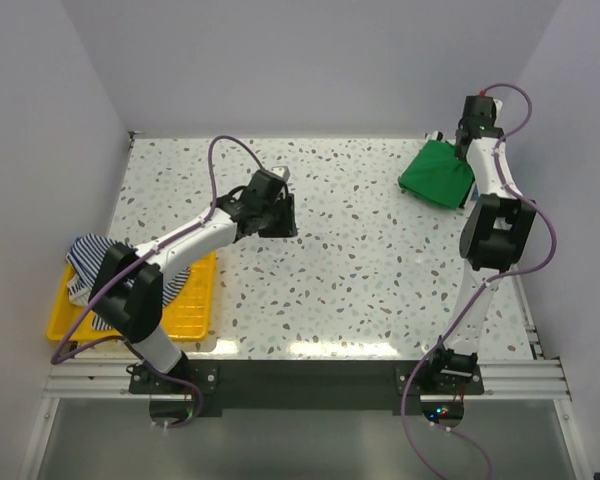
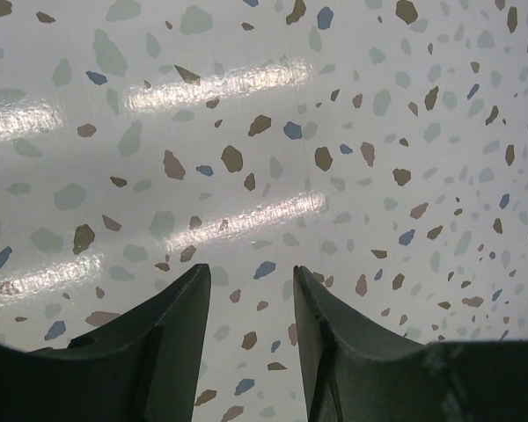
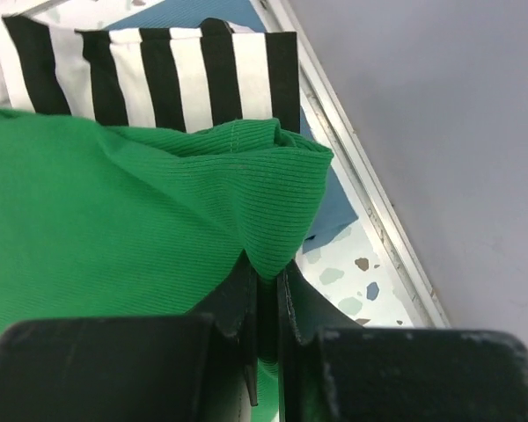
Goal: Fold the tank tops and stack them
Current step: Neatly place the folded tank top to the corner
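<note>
The bright green tank top [image 1: 435, 176] lies folded at the far right of the table. My right gripper [image 1: 462, 155] hangs over its right edge. In the right wrist view that gripper [image 3: 266, 271] is shut on a raised fold of the green tank top [image 3: 114, 220]. The navy-and-white striped tank top [image 1: 84, 252] lies crumpled on the far end of the yellow tray, partly under my left arm. My left gripper [image 1: 283, 215] hovers over bare table at centre left. Its jaws [image 2: 251, 272] stand open with only speckled tabletop between them.
The yellow tray [image 1: 195, 300] sits at the near left edge. Under the green top lie a broad black-and-white striped cloth [image 3: 150, 75] and a blue cloth [image 3: 334, 211]. The table's metal side rail [image 3: 370, 202] and the right wall run close beside them.
</note>
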{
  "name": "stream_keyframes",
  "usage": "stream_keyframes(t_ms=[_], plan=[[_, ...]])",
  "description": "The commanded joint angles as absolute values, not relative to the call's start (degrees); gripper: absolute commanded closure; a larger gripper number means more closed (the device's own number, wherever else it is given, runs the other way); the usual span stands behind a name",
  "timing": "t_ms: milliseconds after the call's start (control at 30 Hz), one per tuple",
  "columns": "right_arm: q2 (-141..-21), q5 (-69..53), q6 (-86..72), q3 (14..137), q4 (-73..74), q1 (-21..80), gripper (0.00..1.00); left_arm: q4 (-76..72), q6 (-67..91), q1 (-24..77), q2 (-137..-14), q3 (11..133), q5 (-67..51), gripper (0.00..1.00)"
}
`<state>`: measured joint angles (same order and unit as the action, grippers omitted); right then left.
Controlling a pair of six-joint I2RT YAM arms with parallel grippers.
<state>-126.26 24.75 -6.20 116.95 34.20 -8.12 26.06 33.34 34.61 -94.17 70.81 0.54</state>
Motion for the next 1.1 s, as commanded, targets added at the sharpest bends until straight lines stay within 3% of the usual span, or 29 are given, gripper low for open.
stream_keyframes(t_ms=[0,100,133,200,267,467,867,1067], plan=[[-125.24,26.81,-11.68,117.07,33.57,-8.78,0.96,24.08,32.52,34.28,-94.66,70.31,-1.32,0.53],[-125.86,25.84,-14.23,116.28,34.36,-10.10,0.81,24.08,32.52,34.28,-94.75,70.23,-1.41,0.53],[-125.77,25.67,-14.67,116.02,34.45,-10.28,0.68,24.00,32.52,34.28,-94.83,70.22,-1.41,0.53],[-125.51,25.49,-15.64,116.02,34.72,-10.37,0.54,23.91,32.52,34.28,-94.75,70.05,-1.58,0.53],[-124.90,26.01,-16.95,116.63,36.29,-10.46,0.29,23.82,32.61,34.28,-94.83,70.05,-1.67,0.53],[-121.56,26.54,-18.80,115.50,37.97,-10.46,0.23,23.73,32.70,34.28,-94.40,69.96,-1.58,0.53],[-104.69,14.61,-24.95,94.59,29.55,-7.83,0.24,23.03,33.66,34.28,-93.17,69.70,-1.58,0.51],[-94.86,17.40,-26.18,80.17,25.32,8.68,0.23,24.69,38.22,33.75,-87.56,67.42,5.34,0.50]])
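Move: Pinching the right-hand edge of the folded green tank top, the right hand is some 6 cm above the striped tank top, whose middle lies about 8 cm to its left and 4 cm back. The green top's own middle is roughly 8 cm left and 6 cm back; the table's far right corner is about 3 cm ahead and 4 cm right. From the left hand the striped top lies some 44 cm right and 16 cm ahead. Opening wide, the right fingers let go of the green edge while the hand eases just over a centimetre down and to the right. It then draws back about 8 cm and sweeps some 12 cm left, quickening across the green top to beyond its near edge, lifting a couple of centimetres and rolling its left side up about 15 degrees. ##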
